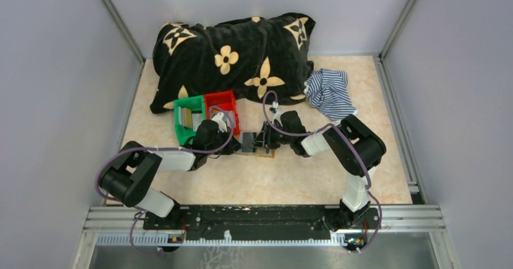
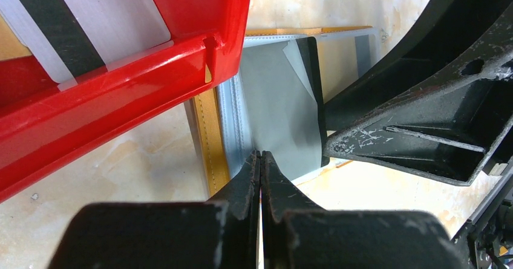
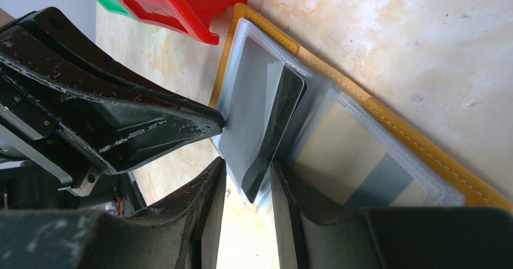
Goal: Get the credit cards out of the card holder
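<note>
The card holder (image 1: 259, 150) lies open on the table, tan rim (image 3: 387, 121) around grey-blue pockets. A grey credit card with a dark edge (image 3: 266, 124) sticks partly out of its left pocket and curls upward. My right gripper (image 3: 248, 181) is open, with this card's corner between its fingers, closer to the right one. A beige card with a grey band (image 3: 357, 166) sits in the other pocket. My left gripper (image 2: 261, 155) is shut and empty, tips against the holder's grey panel (image 2: 278, 118). A white card with a black stripe (image 2: 91, 21) lies in the red bin.
A red bin (image 1: 221, 104) and a green bin (image 1: 187, 116) stand side by side just left of the holder, close behind my left gripper. A black flowered cushion (image 1: 236, 54) fills the back. A striped blue-white cloth (image 1: 330, 92) lies at the back right.
</note>
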Tool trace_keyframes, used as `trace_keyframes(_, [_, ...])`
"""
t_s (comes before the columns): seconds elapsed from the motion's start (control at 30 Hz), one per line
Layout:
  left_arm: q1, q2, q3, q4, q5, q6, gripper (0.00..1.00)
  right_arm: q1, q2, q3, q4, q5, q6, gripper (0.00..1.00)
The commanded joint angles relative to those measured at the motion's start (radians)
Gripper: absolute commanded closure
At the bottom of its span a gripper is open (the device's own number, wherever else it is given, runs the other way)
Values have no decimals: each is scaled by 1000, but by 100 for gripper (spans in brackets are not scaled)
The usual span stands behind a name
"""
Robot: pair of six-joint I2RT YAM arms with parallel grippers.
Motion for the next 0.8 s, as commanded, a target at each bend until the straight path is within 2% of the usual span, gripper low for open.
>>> trace_keyframes(0.0, [0,35,-23,-107,-6,14,100,-2,36,-16,73,-30,23,66])
trace_keyframes(0.17, [0,42,-23,-98,2,7,100,-2,25,-32,126,-51,51,67])
trace_keyframes(0.3, [0,47,-21,-98,3,8,100,-3,20,-39,139,-55,60,74])
trace_keyframes(0.53, [0,62,-19,-94,5,4,100,-4,12,-47,138,-54,63,93])
trace_keyframes(0.77, [0,49,-24,-85,4,-5,100,-36,-21,-71,128,-53,54,100])
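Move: Under the right hand's fingertips lies the right back corner of the grey card in the holder; the card's middle is about 3 cm to that hand's left and 3 cm ahead, within 1 cm below. The tan card in the holder's other pocket sits some 3 cm right and 2 cm ahead, the red box about 12 cm ahead and 11 cm left. From the left hand the grey card's middle is roughly 3 cm ahead and 2 cm right. Almost in place, easing about half a centimetre back and then as little right and down, the right hand shuts its fingers from about a third open to closed, pinching the grey card's free right edge near its back corner. The left hand stays, shut fingertips still resting on the left back part of the card's pocket. ##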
